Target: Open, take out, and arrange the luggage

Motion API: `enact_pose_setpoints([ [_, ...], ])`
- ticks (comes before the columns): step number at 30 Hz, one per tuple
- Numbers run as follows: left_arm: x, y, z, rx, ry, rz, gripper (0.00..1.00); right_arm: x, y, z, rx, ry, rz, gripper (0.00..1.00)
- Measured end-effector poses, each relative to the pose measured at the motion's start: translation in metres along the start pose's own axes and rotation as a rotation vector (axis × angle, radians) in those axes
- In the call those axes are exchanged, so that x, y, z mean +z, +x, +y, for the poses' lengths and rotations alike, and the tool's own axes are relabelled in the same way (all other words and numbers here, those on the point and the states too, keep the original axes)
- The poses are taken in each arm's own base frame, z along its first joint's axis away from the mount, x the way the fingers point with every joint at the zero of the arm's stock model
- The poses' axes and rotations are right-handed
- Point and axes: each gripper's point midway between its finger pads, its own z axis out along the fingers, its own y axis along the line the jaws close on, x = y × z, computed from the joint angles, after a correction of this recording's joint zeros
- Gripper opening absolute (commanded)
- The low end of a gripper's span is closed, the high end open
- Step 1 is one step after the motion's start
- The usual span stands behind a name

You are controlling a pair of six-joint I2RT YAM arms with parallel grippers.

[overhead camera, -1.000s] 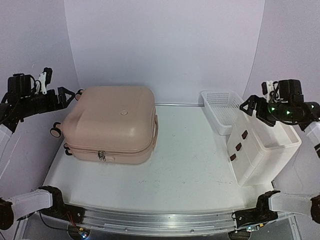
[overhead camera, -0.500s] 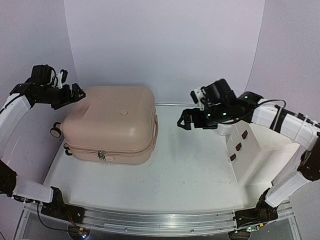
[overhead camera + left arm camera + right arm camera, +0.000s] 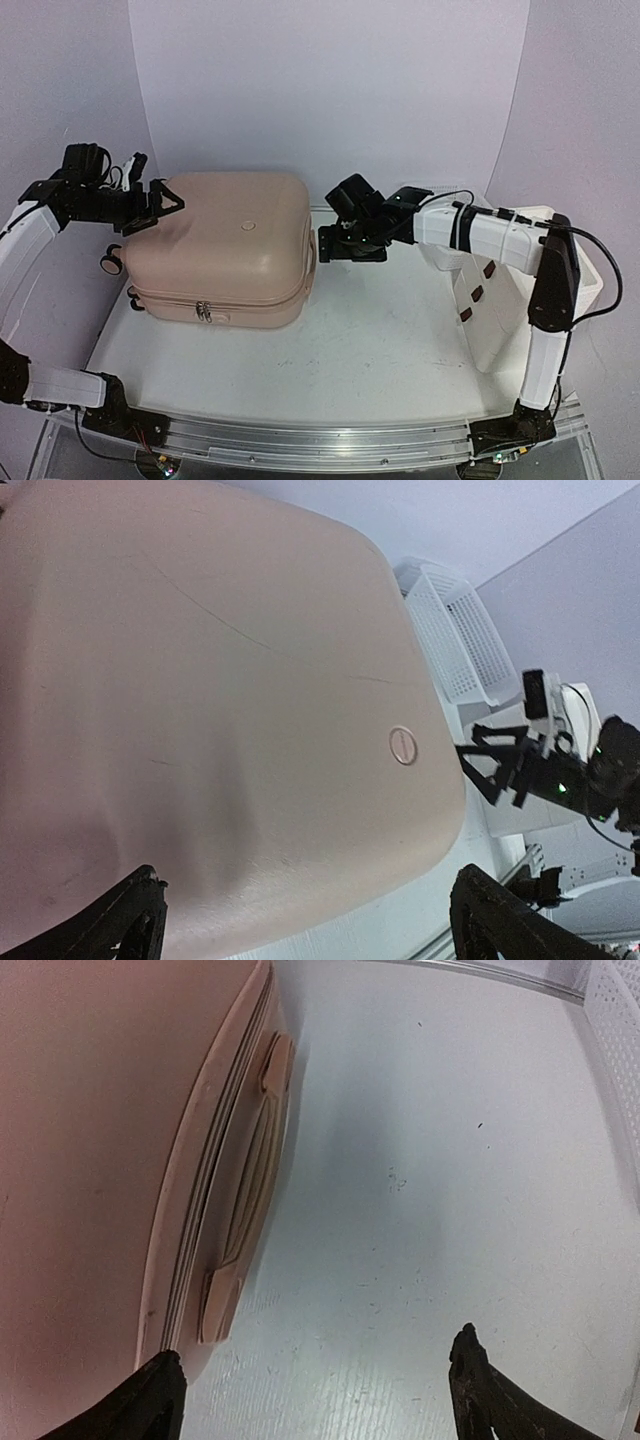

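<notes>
The pale pink luggage lies flat and zipped on the left half of the table, with its zipper pulls on the front side. My left gripper hangs open at its upper left corner. In the left wrist view the shell fills the frame above the spread jaws of the left gripper. My right gripper is open just beside the luggage's right side. The right wrist view shows the side handle to the left of the right gripper, with nothing between the fingers.
A white drawer cabinet stands at the right edge, under my right arm. A white mesh basket sits behind it at the back right, and its edge shows in the right wrist view. Black wheels stick out on the luggage's left side.
My right arm has swung from the far right, across the table, to the luggage's right side. My left gripper has moved in to the luggage's upper left corner.
</notes>
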Motion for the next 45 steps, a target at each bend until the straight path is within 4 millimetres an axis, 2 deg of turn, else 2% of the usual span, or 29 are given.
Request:
enact_pose_setpoints([
  [5, 0.003, 0.030, -0.031, 0.032, 0.097, 0.068, 0.99, 0.033, -0.018, 0.007, 0.070, 0.054, -0.034, 0.86],
  [8, 0.006, 0.050, -0.046, 0.055, 0.142, 0.114, 1.00, 0.054, -0.019, 0.010, 0.099, 0.059, -0.022, 0.83],
  [11, 0.006, 0.067, -0.050, 0.057, 0.161, 0.147, 0.99, 0.080, -0.017, 0.009, 0.128, 0.039, 0.013, 0.77],
  [17, -0.004, 0.078, -0.052, 0.058, 0.175, 0.144, 0.99, 0.131, -0.002, -0.005, 0.196, -0.021, 0.118, 0.72],
  [22, -0.006, 0.086, -0.051, 0.044, 0.184, 0.155, 0.99, 0.136, -0.013, 0.005, 0.213, -0.079, 0.106, 0.67],
  [25, -0.003, 0.093, -0.047, 0.028, 0.179, 0.173, 0.99, 0.150, -0.006, 0.007, 0.212, -0.080, 0.119, 0.64],
  [29, 0.001, 0.104, -0.042, 0.007, 0.171, 0.201, 0.98, 0.167, 0.000, 0.009, 0.229, -0.081, 0.132, 0.43],
  [33, 0.002, 0.107, -0.040, -0.011, 0.168, 0.208, 0.98, 0.168, -0.004, 0.009, 0.260, -0.059, 0.095, 0.24],
  [36, -0.002, 0.106, -0.043, -0.010, 0.174, 0.195, 0.98, 0.167, -0.008, 0.009, 0.267, -0.038, 0.063, 0.01],
  [41, -0.005, 0.106, -0.046, -0.005, 0.181, 0.189, 0.96, 0.166, -0.007, 0.006, 0.274, -0.048, 0.056, 0.00],
  [45, -0.001, 0.115, -0.043, -0.024, 0.184, 0.216, 0.95, 0.162, -0.004, -0.005, 0.281, -0.046, 0.061, 0.00],
])
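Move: The suitcase handle lies about 10 cm ahead of the open right hand, 5 cm to its left and some 12 cm lower. At about handle height, the suitcase's middle is 20 cm left of the handle and level with it, and the zip pulls are roughly 23 cm left of it and 16 cm nearer. The white basket stands about 18 cm ahead and 23 cm right of the right hand, low. From the left hand the handle is some 13 cm ahead, 27 cm right and 26 cm below. The right fingers end up shut on the suitcase handle, pinching it after the hand sinks about 12 cm, reaches 10 cm forward and edges left towards the case's side; gripping, it then begins a small tug to the right. The open left hand meanwhile draws back about 10 cm over the suitcase, also shifting right and down some 5 cm each and turning slightly clockwise. ##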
